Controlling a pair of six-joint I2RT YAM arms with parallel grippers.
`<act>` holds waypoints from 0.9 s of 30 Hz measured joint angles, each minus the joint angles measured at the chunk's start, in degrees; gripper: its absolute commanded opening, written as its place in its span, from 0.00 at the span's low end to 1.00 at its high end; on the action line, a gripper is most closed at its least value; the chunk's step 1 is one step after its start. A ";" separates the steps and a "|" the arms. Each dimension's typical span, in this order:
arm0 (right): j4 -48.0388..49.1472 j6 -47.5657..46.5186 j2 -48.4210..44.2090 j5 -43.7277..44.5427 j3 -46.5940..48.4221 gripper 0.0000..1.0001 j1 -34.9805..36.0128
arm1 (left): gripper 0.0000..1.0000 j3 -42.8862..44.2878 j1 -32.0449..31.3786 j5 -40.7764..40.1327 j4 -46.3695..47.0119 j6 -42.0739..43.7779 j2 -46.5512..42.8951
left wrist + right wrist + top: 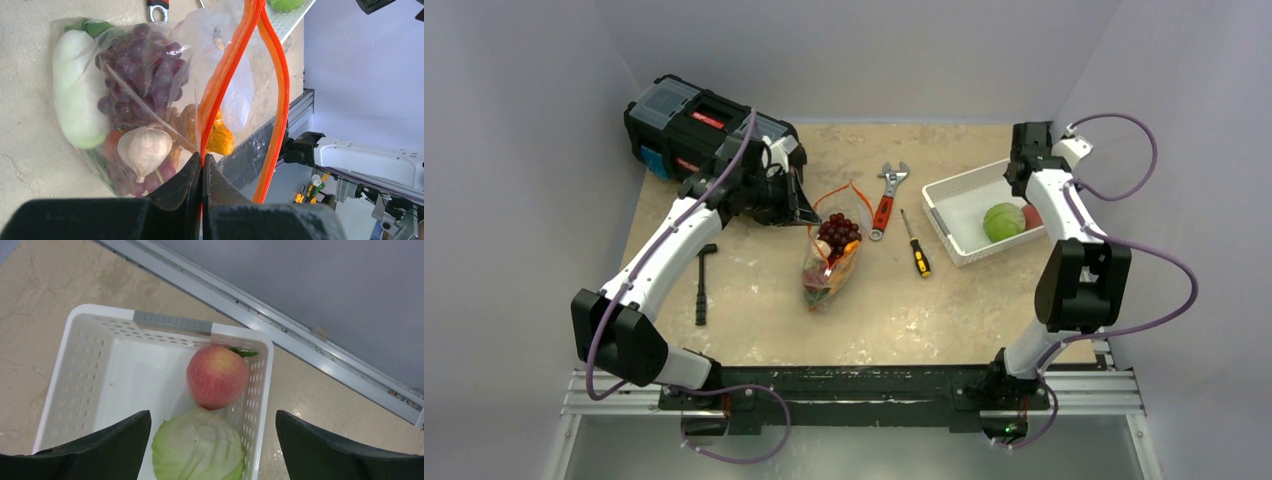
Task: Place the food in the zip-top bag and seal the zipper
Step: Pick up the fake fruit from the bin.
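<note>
The clear zip-top bag (832, 262) lies mid-table, its mouth held up at the far end. Inside I see purple grapes (142, 70), a white-green radish (77, 102), a garlic-like bulb (145, 147) and an orange piece (220, 137). My left gripper (202, 159) is shut on one side of the red-orange zipper (225, 75); the other side (280, 85) bows away, so the mouth gapes. My right gripper (213, 425) hangs open above the white basket (85, 370), over a green cabbage (198, 447) and a pink-red fruit (217, 376).
A red-handled wrench (886, 198) and a yellow-black screwdriver (915, 245) lie between bag and basket (964, 205). A black toolbox (694, 125) stands at the back left. A black tool (703, 283) lies by the left arm. The table's right-hand rail (280, 322) runs just beside the basket.
</note>
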 measured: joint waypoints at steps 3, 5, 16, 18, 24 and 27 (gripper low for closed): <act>-0.24 0.63 2.29 -1.31 0.83 0.92 -1.88 | 0.00 0.00 0.00 0.22 0.02 0.00 0.00; -0.17 0.92 3.13 -2.40 1.05 0.90 -2.80 | 0.00 0.00 0.00 0.39 0.02 0.00 0.00; -0.44 1.05 9.88 -5.99 6.12 0.90 -4.72 | 0.00 0.00 0.00 1.25 0.02 -0.04 0.04; -0.70 1.29 10.64 -6.05 6.12 0.89 -4.70 | 0.00 0.00 0.00 1.25 0.02 -0.04 0.04; -0.92 1.46 11.13 -6.14 5.18 0.89 -5.18 | 0.00 0.00 0.00 1.29 0.02 -0.04 0.09; -0.90 1.46 11.21 -6.19 4.83 0.89 -5.68 | 0.00 0.00 0.00 1.33 0.02 -0.02 0.09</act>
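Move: The fake peach lies beneath the right hand, about 11 cm down, 2 cm ahead and some 4 cm to its right, in the bin's near right corner. The cabbage sits about level with that hand, 4 cm to its left and 10 cm down; the bin's grey handle is roughly 9 cm ahead, 5 cm right and 10 cm below it. From the left hand the peach is about 52 cm to the right, 14 cm farther out and 17 cm lower. The right hand sinks about 6 cm towards the peach while working some 2.5 cm to its right, reaching out 2 to 3 cm partway and then easing back about 1 cm as it goes on down, its fingertips tipping some 10 degrees more steeply downward. Its fingers stay wide open, coming down either side of the line to the peach without closing, while the left hand stays in place with its shut fingers still pinching the orange zipper edge of the bag. ##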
